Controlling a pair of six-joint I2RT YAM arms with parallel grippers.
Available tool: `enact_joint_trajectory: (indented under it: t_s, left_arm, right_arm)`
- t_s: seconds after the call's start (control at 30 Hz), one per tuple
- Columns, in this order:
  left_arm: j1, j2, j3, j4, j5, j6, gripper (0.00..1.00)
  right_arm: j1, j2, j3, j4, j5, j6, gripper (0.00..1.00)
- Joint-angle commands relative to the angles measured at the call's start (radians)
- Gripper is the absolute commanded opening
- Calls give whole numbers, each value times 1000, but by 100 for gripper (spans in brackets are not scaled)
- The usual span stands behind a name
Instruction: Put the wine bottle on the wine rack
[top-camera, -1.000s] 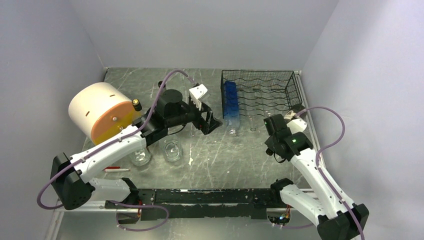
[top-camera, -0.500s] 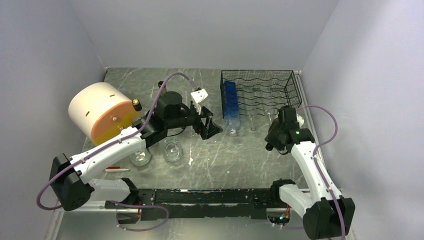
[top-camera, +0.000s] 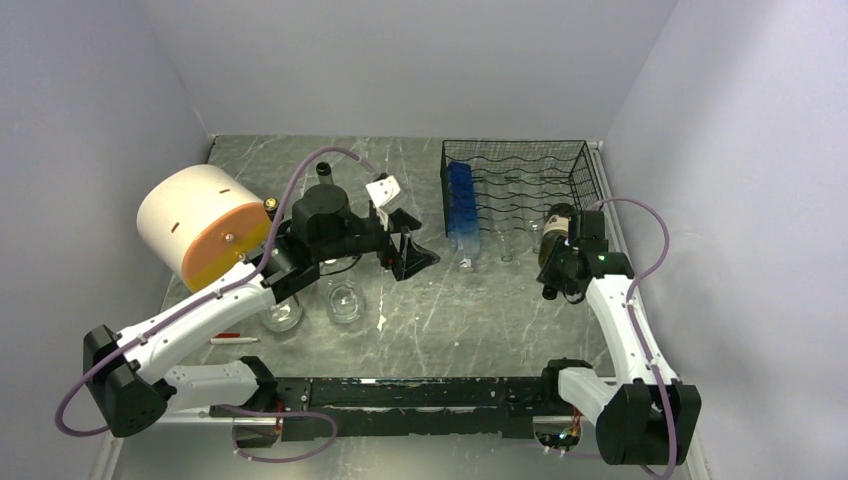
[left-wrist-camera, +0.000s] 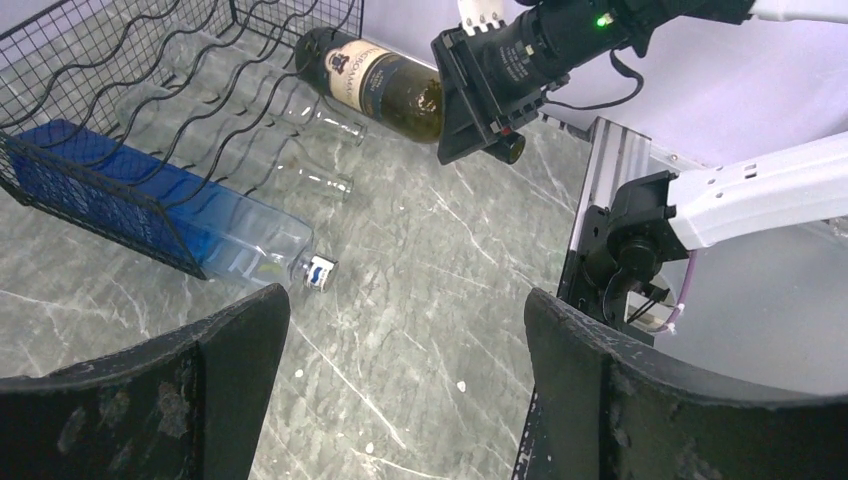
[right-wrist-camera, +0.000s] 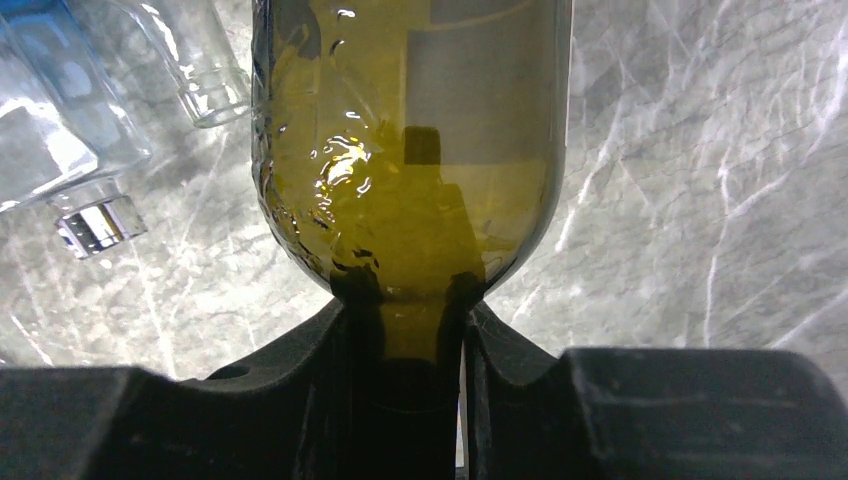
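Note:
The wine bottle (top-camera: 556, 224) is dark olive glass with a cream label (left-wrist-camera: 372, 80). It hangs nearly level in the air, its base at the front right corner of the wine rack (top-camera: 525, 185). My right gripper (top-camera: 556, 264) is shut on its neck (right-wrist-camera: 405, 330), with the shoulder (right-wrist-camera: 410, 150) filling the right wrist view. The rack is a black wire box with wavy tiers (left-wrist-camera: 150, 90). My left gripper (top-camera: 415, 255) hovers open over bare table left of the rack's front, with nothing between its fingers (left-wrist-camera: 620, 390).
A blue-tinted plastic bottle (top-camera: 460, 205) lies in the rack's left slot, its cap (left-wrist-camera: 320, 272) poking out in front. Clear glass bottle necks (left-wrist-camera: 320, 110) stick out of the middle slots. Two glasses (top-camera: 345, 300) and a big white-and-orange drum (top-camera: 205, 222) stand at left.
My right arm has dipped slightly and turned its wrist, bringing the wine bottle into sight at the rack's front right corner. My left arm has drawn back slightly to the left.

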Motion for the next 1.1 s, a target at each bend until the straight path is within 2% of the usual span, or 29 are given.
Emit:
enact_joint_trajectory:
  t_s: [0.0,0.23,0.33,0.53,0.67,0.9,1.07]
  left_arm:
    - [1,-40,-12,-12,7,-6,91]
    - [0,-86,-13,-37,5,7,92]
    - [-2,-100,-12,-42,5,10,92]
    - [-6,-105,-22,-31,20,7,92]
    - [-6,-105,-23,-33,15,10,92]
    - [-8,-100,-22,-37,2,20,93]
    - [-8,-89,-21,-37,4,18,93]
  right_arm:
    - [-13,1,92,205,-1,-143,0]
    - [-14,65,113,255,93,-382,0]
    - [-15,82,106,290,150,-431,0]
    - [-18,91,73,443,238,-522,0]
    - [-19,129,17,607,386,-606,0]
    - [-28,177,-80,827,378,-743,0]
    - [-59,200,-129,985,344,-773,0]
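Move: From the right gripper, which holds the wine bottle by its neck, base outward, the rack's empty right-end slot lies about 20 cm ahead, 7 cm to the right and 5 cm lower. The nearest clear bottle in the rack is some 17 cm straight ahead, the blue bottle 16 cm ahead and 19 cm left. From the left gripper that slot is roughly 23 cm ahead, 34 cm right and 25 cm below. Keep the right fingers shut on the bottle neck and carry it about 9 cm right and 7 cm forward, sinking slightly near the end, base first into the rack's right end beside the clear bottles. Meanwhile swing the fingertips some 40 degrees to the right, turning counter-clockwise about 20. Ease the empty left gripper a little up, back and left. ##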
